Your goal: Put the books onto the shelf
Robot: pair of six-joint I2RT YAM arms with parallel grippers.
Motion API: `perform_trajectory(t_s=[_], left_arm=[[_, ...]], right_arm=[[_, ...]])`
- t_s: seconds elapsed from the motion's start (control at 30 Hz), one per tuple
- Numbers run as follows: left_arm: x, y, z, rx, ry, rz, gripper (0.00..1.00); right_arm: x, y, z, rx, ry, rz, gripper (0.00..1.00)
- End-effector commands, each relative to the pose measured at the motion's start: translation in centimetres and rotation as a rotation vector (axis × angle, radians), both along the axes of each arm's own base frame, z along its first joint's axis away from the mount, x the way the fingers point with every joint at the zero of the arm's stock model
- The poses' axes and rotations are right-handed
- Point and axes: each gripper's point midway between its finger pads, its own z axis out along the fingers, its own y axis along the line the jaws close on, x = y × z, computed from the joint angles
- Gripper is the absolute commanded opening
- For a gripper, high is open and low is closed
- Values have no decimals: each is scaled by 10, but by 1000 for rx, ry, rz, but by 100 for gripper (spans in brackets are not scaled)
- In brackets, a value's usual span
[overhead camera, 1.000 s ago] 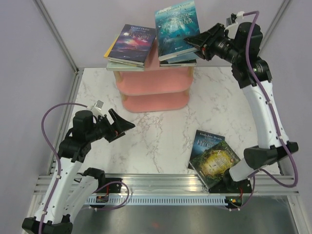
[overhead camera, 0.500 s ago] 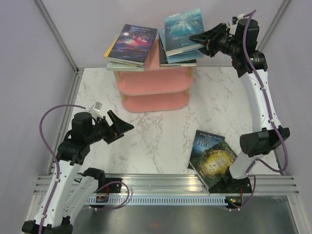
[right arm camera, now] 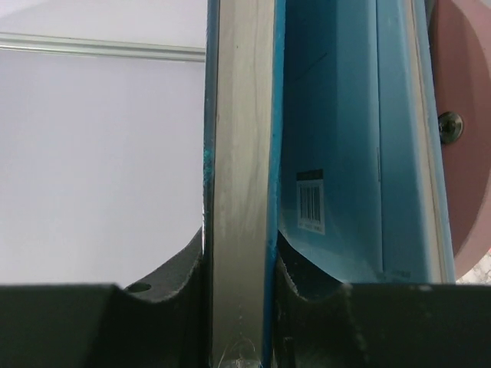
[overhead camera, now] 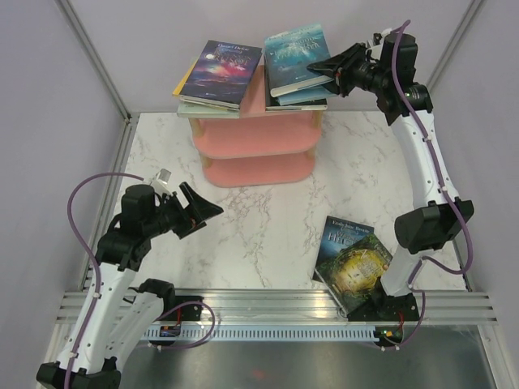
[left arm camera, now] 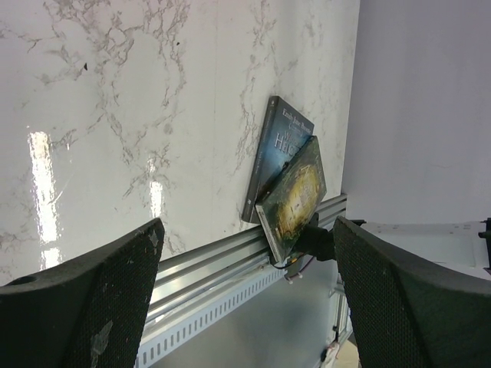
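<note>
The pink shelf (overhead camera: 253, 139) stands at the back of the table with two stacks of books on its top board. A purple galaxy book (overhead camera: 223, 71) tops the left stack. My right gripper (overhead camera: 326, 68) is shut on the edge of a teal book (overhead camera: 297, 51), held almost flat over the right stack. In the right wrist view the teal book's page edge (right arm camera: 239, 153) fills the gap between the jaws, beside a blue back cover with a barcode (right arm camera: 330, 153). A dark blue book (overhead camera: 339, 233) and a green-gold book (overhead camera: 362, 271) lie at the front right. My left gripper (overhead camera: 212, 209) hovers open and empty.
The aluminium rail (overhead camera: 276, 301) runs along the near edge, and the green-gold book (left arm camera: 295, 195) overhangs it next to the right arm's base (overhead camera: 388, 304). Purple walls close in the back and sides. The shelf's pink board (right arm camera: 464, 153) shows at the right in the right wrist view.
My right gripper has lowered the teal book, held almost flat, over the right stack and shifted a little left. The left arm has stayed still.
</note>
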Motion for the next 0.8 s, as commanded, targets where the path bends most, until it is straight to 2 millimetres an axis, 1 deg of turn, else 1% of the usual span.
perform_trajectory(t_s=[0.0, 0.03, 0.07, 0.1, 0.13, 0.17, 0.2, 0.27, 0.3, 0.33, 0.37, 0.43, 0.47, 0.5, 0.53, 0.57, 0.67, 0.77], left_arm=[[8, 3, 0, 35, -37, 0, 92], [9, 3, 0, 36, -38, 0, 92], [11, 3, -1, 37, -33, -1, 92], [12, 3, 0, 37, -36, -1, 92], [12, 2, 0, 37, -35, -3, 92], [14, 2, 0, 40, -34, -1, 92], [15, 2, 0, 41, -35, -2, 92], [17, 2, -1, 43, -26, -2, 92], [19, 1, 0, 44, -32, -3, 92], [19, 1, 2, 42, -35, -4, 92], [21, 1, 0, 45, -27, -5, 92], [23, 0, 2, 44, -32, -7, 91], [23, 0, 3, 43, -33, -8, 91], [25, 0, 3, 45, -30, -7, 91], [26, -1, 3, 44, -32, -8, 91], [26, -1, 3, 43, -30, -10, 91], [28, -2, 4, 41, -30, -12, 91], [31, -3, 4, 39, -30, -13, 91]], right_arm=[[-19, 6, 75, 76, -272, 68, 16], [-21, 6, 77, 77, -277, 74, 31], [-21, 6, 75, 74, -276, 74, 37], [-22, 6, 75, 75, -276, 77, 48], [-25, 6, 77, 76, -279, 79, 53], [-26, 6, 75, 74, -273, 82, 56], [-29, 6, 77, 76, -276, 87, 60], [-32, 6, 74, 75, -268, 91, 63], [-33, 5, 73, 74, -264, 91, 81], [-37, 4, 75, 76, -267, 94, 89], [-37, 3, 70, 73, -256, 92, 98], [-42, 0, 71, 74, -254, 95, 98], [-41, -4, 66, 72, -240, 91, 98], [-42, -6, 65, 71, -240, 88, 98], [-45, -9, 67, 72, -242, 83, 98], [-44, -14, 63, 71, -228, 75, 98], [-48, -23, 65, 70, -232, 64, 98], [-51, -25, 68, 63, -247, 79, 98]])
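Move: The right hand already grips the teal book by its right edge, with its middle about 8 cm left and 4 cm ahead. It is wanted on the blue book, whose middle is some 8 cm left, 1 cm ahead and 4 cm below the hand; the purple book tops the other pile, about 31 cm left, 2 cm ahead and 2 cm lower. From the left hand, the blue book is roughly 28 cm ahead, 26 cm right and 20 cm above. Right fingers open, freeing the teal book, then draw back and right about 3 cm; left eases forward and down. ##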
